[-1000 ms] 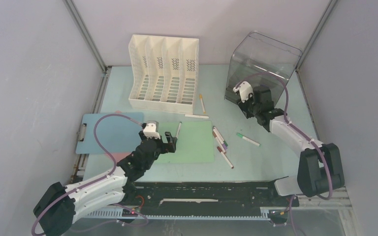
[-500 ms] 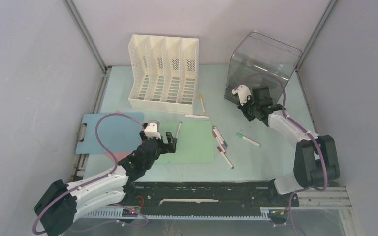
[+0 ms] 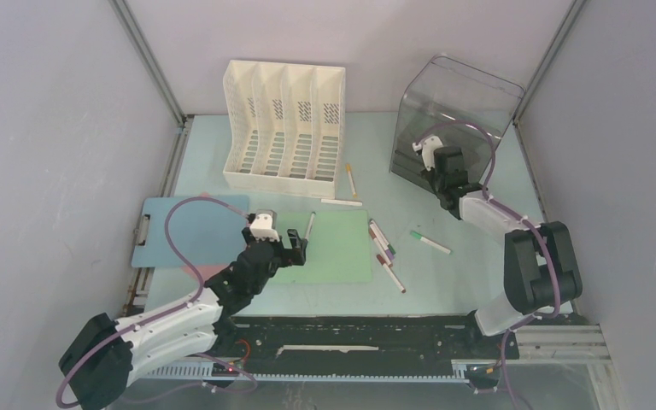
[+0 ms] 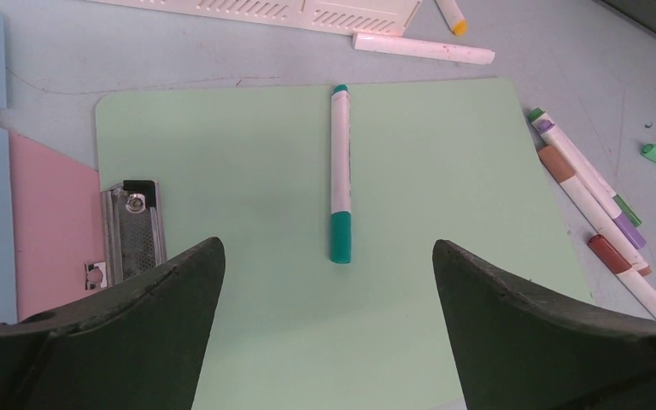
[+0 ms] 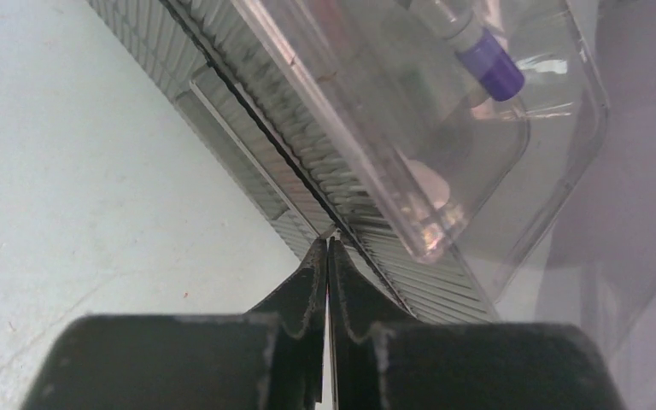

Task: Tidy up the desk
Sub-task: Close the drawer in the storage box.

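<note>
The desk (image 3: 465, 278) is a pale mint-green tabletop. My left gripper (image 3: 297, 243) hovers open over a green clipboard (image 4: 444, 171), its jaws wide apart and empty (image 4: 326, 248). A teal-capped marker (image 4: 340, 171) lies on that clipboard just ahead of them. My right gripper (image 3: 438, 164) is shut (image 5: 328, 242), its fingertips against the lower rim of a clear plastic bin (image 5: 444, 171) at the back right. The rim is not pinched between them. A purple-capped marker (image 5: 487, 64) lies inside the bin.
A white file holder (image 3: 284, 124) stands at the back. A blue clipboard (image 3: 188, 226) and a pink sheet (image 4: 51, 222) lie left. Several markers (image 3: 384, 254) and a green-capped one (image 3: 430, 243) lie right of the green clipboard. An orange-tipped marker (image 3: 350, 179) and a white stick (image 3: 342, 202) lie near the holder.
My right gripper has closed and swung right along the front of the clear bin. The left arm has not moved.
</note>
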`<state>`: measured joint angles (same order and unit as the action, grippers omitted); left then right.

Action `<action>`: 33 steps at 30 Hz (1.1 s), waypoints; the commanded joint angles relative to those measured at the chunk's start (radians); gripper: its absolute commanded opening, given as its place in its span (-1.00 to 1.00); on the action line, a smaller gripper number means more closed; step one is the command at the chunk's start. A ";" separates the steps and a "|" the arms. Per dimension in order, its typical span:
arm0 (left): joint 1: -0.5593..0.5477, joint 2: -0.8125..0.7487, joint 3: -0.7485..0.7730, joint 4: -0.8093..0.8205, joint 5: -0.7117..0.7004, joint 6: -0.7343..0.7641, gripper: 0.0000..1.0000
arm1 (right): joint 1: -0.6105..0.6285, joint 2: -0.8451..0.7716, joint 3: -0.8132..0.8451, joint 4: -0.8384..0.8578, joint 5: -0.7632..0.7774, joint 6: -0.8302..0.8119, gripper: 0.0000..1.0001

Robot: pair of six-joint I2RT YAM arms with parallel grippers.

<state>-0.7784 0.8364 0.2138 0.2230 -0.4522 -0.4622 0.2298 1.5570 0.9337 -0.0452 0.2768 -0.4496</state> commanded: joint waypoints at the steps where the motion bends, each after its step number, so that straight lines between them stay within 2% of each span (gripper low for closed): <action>1: 0.004 -0.019 0.027 0.025 -0.016 0.007 1.00 | 0.005 -0.021 -0.006 0.088 0.060 0.017 -0.84; 4: 0.004 -0.019 0.027 0.025 -0.016 0.008 1.00 | 0.005 -0.024 -0.006 0.087 0.057 0.010 -0.71; 9: 0.003 -0.015 0.031 0.025 -0.016 0.008 1.00 | 0.000 -0.028 -0.006 0.088 0.054 0.004 -0.67; 14: 0.003 -0.014 0.032 0.025 -0.013 0.009 1.00 | -0.007 -0.032 -0.006 0.085 0.052 0.000 -0.55; 17: 0.003 -0.022 0.034 0.024 0.000 0.012 1.00 | -0.007 -0.063 -0.005 0.054 -0.012 0.004 -0.55; 21: 0.004 -0.055 0.040 0.068 0.093 0.018 1.00 | -0.017 -0.151 0.061 -0.175 -0.250 0.025 -0.55; 24: 0.004 -0.067 0.062 0.124 0.179 0.000 1.00 | -0.053 -0.218 0.120 -0.379 -0.559 -0.062 -0.44; 25: 0.004 -0.063 0.074 0.142 0.202 -0.009 1.00 | -0.073 -0.242 0.131 -0.441 -0.705 -0.104 -0.39; 27: 0.004 -0.043 0.103 0.185 0.250 -0.030 1.00 | -0.122 -0.286 0.144 -0.530 -0.876 -0.178 -0.26; 33: -0.002 0.127 0.224 0.327 0.399 -0.088 1.00 | -0.251 -0.416 0.160 -0.577 -1.084 -0.169 -0.07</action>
<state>-0.7784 0.8745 0.3466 0.4011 -0.1829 -0.5041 0.0448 1.2171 1.0599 -0.5213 -0.5518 -0.5793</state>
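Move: The right hand's nearly shut fingertips are at the storage box's drawer front, whose middle lies about 3 cm ahead and 4 cm left, at their height. The green marker lies some 14 cm back, 1 cm left; the pen cluster 14 cm back, 14 cm left; both roughly 8 cm below. From the left hand, the drawer is about 19 cm ahead and 34 cm right. Right hand comes off the drawer, about 10 cm up, back and left, half-opening; left hand rises rightward. ##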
